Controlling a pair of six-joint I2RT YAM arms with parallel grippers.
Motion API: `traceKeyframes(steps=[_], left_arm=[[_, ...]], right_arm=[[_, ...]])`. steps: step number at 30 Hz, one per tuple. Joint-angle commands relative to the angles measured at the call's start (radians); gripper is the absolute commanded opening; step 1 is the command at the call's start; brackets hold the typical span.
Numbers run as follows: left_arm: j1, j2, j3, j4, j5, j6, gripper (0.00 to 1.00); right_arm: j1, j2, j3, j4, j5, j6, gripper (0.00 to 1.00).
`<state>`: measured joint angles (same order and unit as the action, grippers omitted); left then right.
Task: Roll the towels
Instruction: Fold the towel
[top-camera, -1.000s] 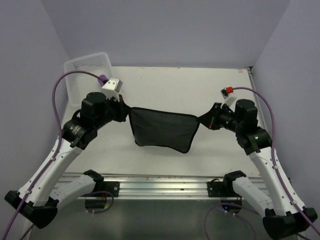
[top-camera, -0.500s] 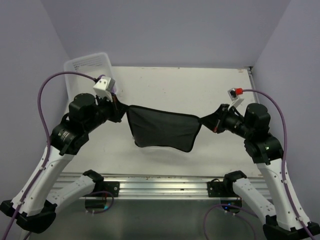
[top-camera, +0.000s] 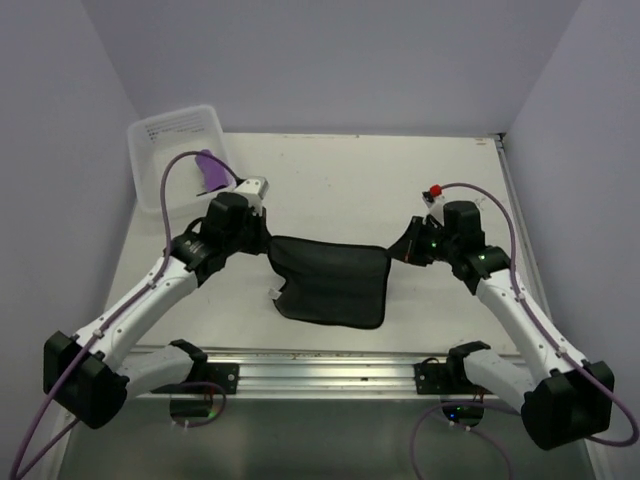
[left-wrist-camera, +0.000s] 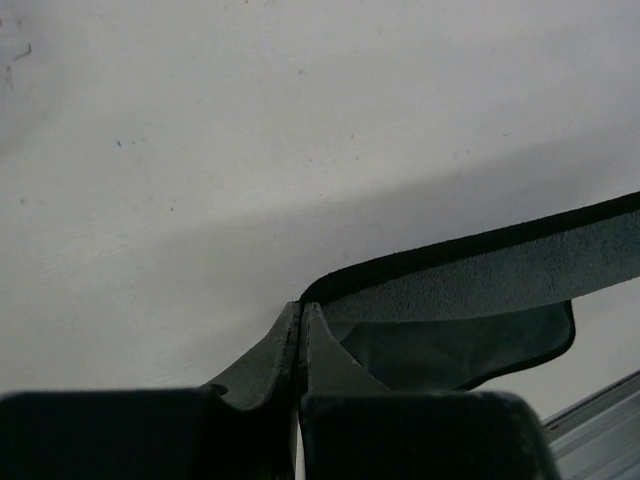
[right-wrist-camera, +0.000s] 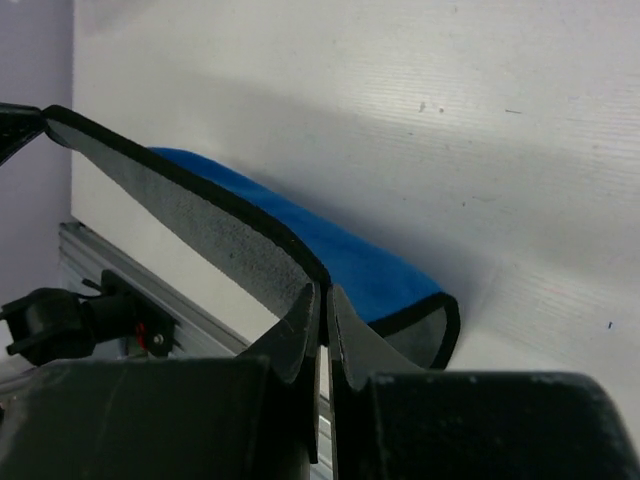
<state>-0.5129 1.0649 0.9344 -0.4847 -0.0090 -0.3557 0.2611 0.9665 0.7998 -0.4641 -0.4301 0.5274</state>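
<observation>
A dark grey-black towel (top-camera: 335, 285) with a black hem is stretched between both grippers low over the white table (top-camera: 340, 180). My left gripper (top-camera: 268, 243) is shut on its left corner, and in the left wrist view its tips (left-wrist-camera: 302, 306) pinch the hem while the towel (left-wrist-camera: 500, 275) runs off to the right. My right gripper (top-camera: 402, 250) is shut on the right corner (right-wrist-camera: 325, 290). The dark towel's bright blue other face shows in the right wrist view and is hidden from above. The purple towel (top-camera: 210, 166) lies in the tub.
The clear plastic tub (top-camera: 165, 128) stands at the table's back left corner. A metal rail (top-camera: 320, 370) runs along the near edge, close below the towel's lower hem. Purple walls close in the left, right and back sides.
Both arms have dropped lower and come closer together. The dark towel, held taut and higher before, now sags with its near part lower and closer to the rail.
</observation>
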Motion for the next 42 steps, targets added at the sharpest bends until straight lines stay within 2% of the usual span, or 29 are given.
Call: traceKeyframes(steps=[1,9,15,21,28,34,42], left_arm=[[0.002,0.067,-0.025,0.168,-0.068,0.001,0.0],[0.004,0.269,0.004,0.391,-0.082,0.015,0.0],[0.004,0.36,0.021,0.538,-0.075,0.034,0.0],[0.005,0.411,-0.012,0.701,-0.063,0.05,0.0],[0.019,0.489,0.021,0.77,-0.037,0.063,0.0],[0.024,0.529,0.026,0.785,-0.04,0.077,0.0],[0.027,0.405,-0.186,0.923,-0.039,0.08,0.0]], right_arm=[[-0.003,0.072,-0.027,0.161,0.034,-0.05,0.0],[-0.005,0.153,-0.05,0.326,0.169,-0.145,0.0],[-0.036,0.228,-0.045,0.404,0.174,-0.152,0.0],[-0.037,0.196,-0.163,0.602,0.244,-0.139,0.0],[-0.036,0.182,-0.238,0.768,0.315,-0.173,0.0],[-0.037,0.218,-0.243,0.788,0.294,-0.179,0.0],[-0.034,0.118,-0.298,0.717,0.258,-0.202,0.0]])
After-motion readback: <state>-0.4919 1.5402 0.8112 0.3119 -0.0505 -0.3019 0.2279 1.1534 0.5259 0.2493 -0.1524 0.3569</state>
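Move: Gripped by its two far corners, the dark grey towel hangs between the hands; its middle is about 12 cm right of the left hand, 5 cm back and 9 cm lower, and equally back and below but 12 cm left of the right hand. They take its hem over bare table: some 13 cm ahead, 5 right and 18 below for the left, 10 ahead, 4 right and 17 below for the right. From the left hand, the purple towel is roughly 28 cm ahead, 16 left. Sweeping forward and down together over the bare table, both hands carry the towel's far hem away from the bases and slightly right: the left some 12 cm forward, ending with a small draw back, the right about 9 cm. Both sink steeply at first, then more gently; both wrists tip the fingers up towards level, the right also turning a little clockwise. The fingers keep their pinch on the corners. ##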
